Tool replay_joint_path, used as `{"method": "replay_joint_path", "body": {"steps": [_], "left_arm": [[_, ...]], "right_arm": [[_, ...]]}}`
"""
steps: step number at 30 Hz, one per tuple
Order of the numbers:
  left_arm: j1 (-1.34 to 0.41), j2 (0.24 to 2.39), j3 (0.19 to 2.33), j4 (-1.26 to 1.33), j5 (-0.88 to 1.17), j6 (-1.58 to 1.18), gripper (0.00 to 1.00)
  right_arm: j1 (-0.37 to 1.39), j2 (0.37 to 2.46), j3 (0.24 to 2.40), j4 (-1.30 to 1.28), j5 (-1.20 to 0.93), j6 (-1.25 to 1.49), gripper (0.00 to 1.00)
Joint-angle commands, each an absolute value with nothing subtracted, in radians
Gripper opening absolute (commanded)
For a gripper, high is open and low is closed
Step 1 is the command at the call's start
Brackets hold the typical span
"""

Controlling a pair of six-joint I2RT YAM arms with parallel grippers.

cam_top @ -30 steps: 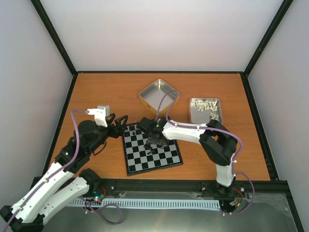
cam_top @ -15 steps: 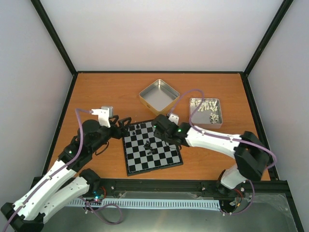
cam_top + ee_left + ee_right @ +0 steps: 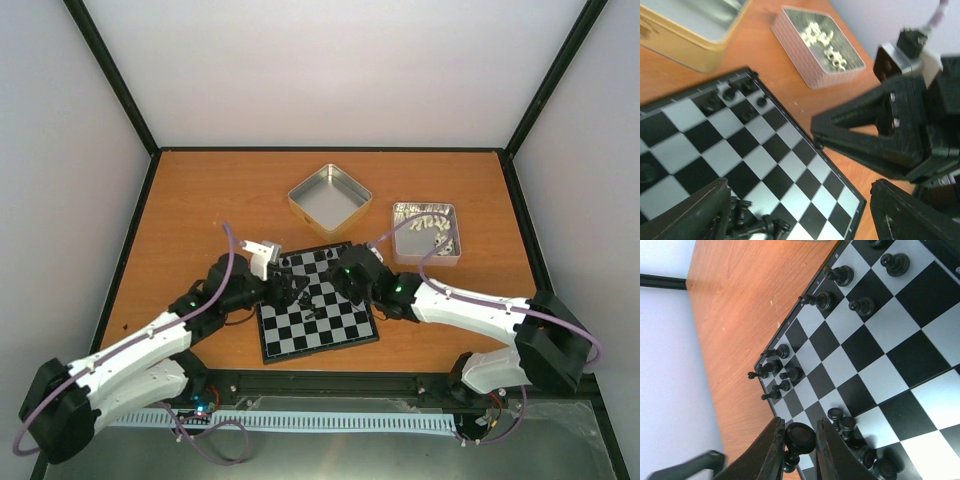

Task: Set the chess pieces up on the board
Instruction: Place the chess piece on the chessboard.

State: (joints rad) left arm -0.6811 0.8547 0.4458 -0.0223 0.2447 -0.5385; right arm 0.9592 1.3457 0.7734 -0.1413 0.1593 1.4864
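Note:
The board [image 3: 335,325] lies in front of the arms, and its checks fill the right wrist view [image 3: 900,325]. Several black chess pieces [image 3: 839,275] stand along its far edge, more stand at one corner [image 3: 776,368], and a loose heap [image 3: 756,226] lies near the middle. My right gripper [image 3: 799,441] is shut on a black piece [image 3: 801,436], held well above the board. My left gripper [image 3: 802,200] hangs open high over the board, and the heap lies beside its left finger [image 3: 695,212]. In the top view both grippers, the left one [image 3: 287,288] and the right one [image 3: 346,279], face each other over the board.
An empty gold-sided metal tin [image 3: 329,199] sits beyond the board. A second tin [image 3: 425,231] to its right holds pale pieces [image 3: 822,42]. The right arm's black wrist [image 3: 890,130] is close to my left gripper. Black frame rails [image 3: 330,380] run round the orange table.
My left arm has swung right, bringing its gripper from beside the board to over it, and it has opened a little wider. My right arm has raised its gripper, barely shifting it sideways.

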Motion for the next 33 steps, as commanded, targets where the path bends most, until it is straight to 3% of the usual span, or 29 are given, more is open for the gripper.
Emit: {"method": "replay_joint_path", "body": {"steps": [1,10,19,33], "left_arm": [[-0.743,0.935,0.421,0.181,0.305,-0.597,0.76],[-0.753,1.064,0.424,0.272,0.326,-0.662,0.50],[-0.753,1.076,0.411,0.297,0.323,-0.678,0.39],[-0.753,1.050,0.425,0.256,0.250,-0.612,0.08]], "right_arm": [[0.944,1.314,0.730,-0.019,0.110,1.590,0.17],[0.939,1.298,0.680,0.102,0.013,1.654,0.17],[0.938,1.313,0.667,0.142,-0.023,1.673,0.17],[0.939,1.368,0.667,0.159,-0.070,1.680,0.17]]}}
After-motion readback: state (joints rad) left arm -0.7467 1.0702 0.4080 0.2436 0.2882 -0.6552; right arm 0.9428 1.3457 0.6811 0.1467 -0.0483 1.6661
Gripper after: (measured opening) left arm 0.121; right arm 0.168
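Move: The black piece held in the right gripper is some 7 cm to the left hand's right, about 1 cm farther out and 4 cm lower. Counted from the right hand, the left fingers it is being carried to are about 7 cm left, 1 cm nearer and 4 cm higher. On the board the lying pieces are about 3 cm right of the left hand, level in reach and 14 cm below; the standing pieces at the far right corner are roughly 13 cm ahead, 8 cm right and equally low. Rightward and down, about 5 cm, the left hand goes with open fingers to the piece held by the right gripper, then stays nearly in place while its fingers close and pinch the piece. The right hand keeps its grip, coming some 3 cm left and slightly up towards the left fingers and swinging its fingertips upward by nearly 20 degrees. ##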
